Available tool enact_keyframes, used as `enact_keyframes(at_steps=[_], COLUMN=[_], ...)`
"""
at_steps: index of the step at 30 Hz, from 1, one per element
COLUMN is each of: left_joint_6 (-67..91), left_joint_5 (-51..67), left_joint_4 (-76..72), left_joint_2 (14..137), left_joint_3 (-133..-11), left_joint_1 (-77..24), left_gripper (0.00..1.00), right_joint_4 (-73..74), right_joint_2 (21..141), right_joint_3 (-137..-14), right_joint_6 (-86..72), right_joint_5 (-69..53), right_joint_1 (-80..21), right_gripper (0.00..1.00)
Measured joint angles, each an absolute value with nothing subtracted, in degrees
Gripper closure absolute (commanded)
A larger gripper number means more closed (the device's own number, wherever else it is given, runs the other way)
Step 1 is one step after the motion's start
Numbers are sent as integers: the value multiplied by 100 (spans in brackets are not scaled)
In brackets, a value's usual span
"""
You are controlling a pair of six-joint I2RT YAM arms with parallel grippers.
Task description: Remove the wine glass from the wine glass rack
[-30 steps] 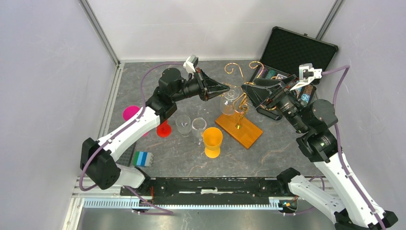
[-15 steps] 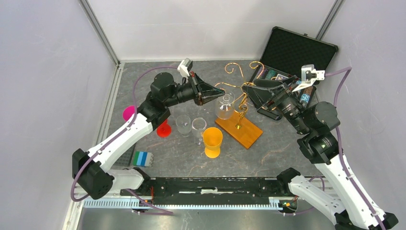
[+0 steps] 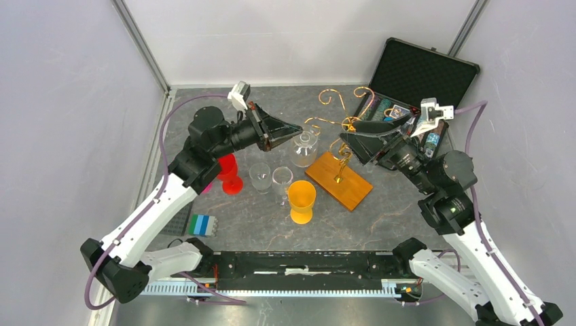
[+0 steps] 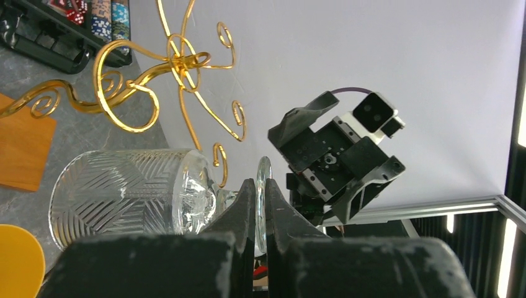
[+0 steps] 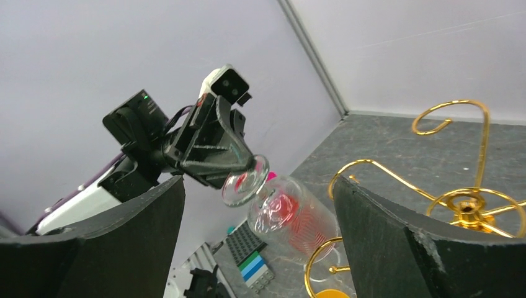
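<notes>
The gold wire wine glass rack [image 3: 348, 123] stands on its orange-brown wooden base [image 3: 338, 180]; it also shows in the left wrist view [image 4: 180, 59] and right wrist view [image 5: 465, 202]. My left gripper [image 3: 297, 128] is shut on the round foot of a clear patterned wine glass [image 3: 305, 148], held upside down in the air, left of the rack and apart from its arms. In the left wrist view the fingers pinch the foot [image 4: 263, 186], the bowl [image 4: 124, 192] to the left. My right gripper [image 3: 343, 138] is open, close by the rack's arms, empty.
On the table stand a red glass [image 3: 230, 174], two clear glasses [image 3: 260, 177] [image 3: 282, 180] and an orange cup [image 3: 301, 201]. A magenta disc sits behind the left arm. An open black case [image 3: 418, 78] is at the back right. A striped block [image 3: 202, 225] lies front left.
My left gripper has pulled back to the left with the wine glass, off the rack's arm. My right gripper has shifted slightly toward the front beside the rack.
</notes>
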State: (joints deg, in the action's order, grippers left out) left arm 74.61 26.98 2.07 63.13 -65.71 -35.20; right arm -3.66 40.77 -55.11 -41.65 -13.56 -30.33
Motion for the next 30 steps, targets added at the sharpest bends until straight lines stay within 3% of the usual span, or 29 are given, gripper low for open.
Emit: enact_keyframes(at_steps=[13,30], left_joint_6=[8337,10106], left_joint_5=[2471,1887], left_joint_4=[-443,-2167], left_joint_2=[6307,6724], left_joint_3=[-7616,-7649], left_joint_1=[-3509,-3594], left_gripper=[98,98], right_joint_4=[-2139,-4512], right_joint_2=[4091,4816], right_joint_3=[-4847,-4462], right_joint_6=[-5308,-6473], right_joint_5=[-2180,-2403], right_joint_1=[-3033,-3098], right_gripper=[2,2])
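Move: The left hand already holds the clear wine glass by its foot, clear of the rack and hanging mouth down. From this hand the open right gripper is about 12 cm to the right, 2 cm back and 4 cm higher; the rack's nearest hook is some 6 cm ahead, 4 cm right and 6 cm below, the rack's hub 6 cm ahead, 13 cm right and 5 cm below. From the right hand the glass bowl lies about 4 cm ahead, 11 cm left and 12 cm below. Keeping its pinch on the foot, the left hand lifts the clear wine glass about 16 cm, almost straight up and away from the rack, while its fingers tilt from level to some 30 degrees upward and swing the bowl out to the right. The right hand, fingers wide open and touching nothing, shifts some 3 cm back, 3 cm left and 4 cm up, turning counter-clockwise by about 20 degrees and rolling its left side up to face the bowl. ##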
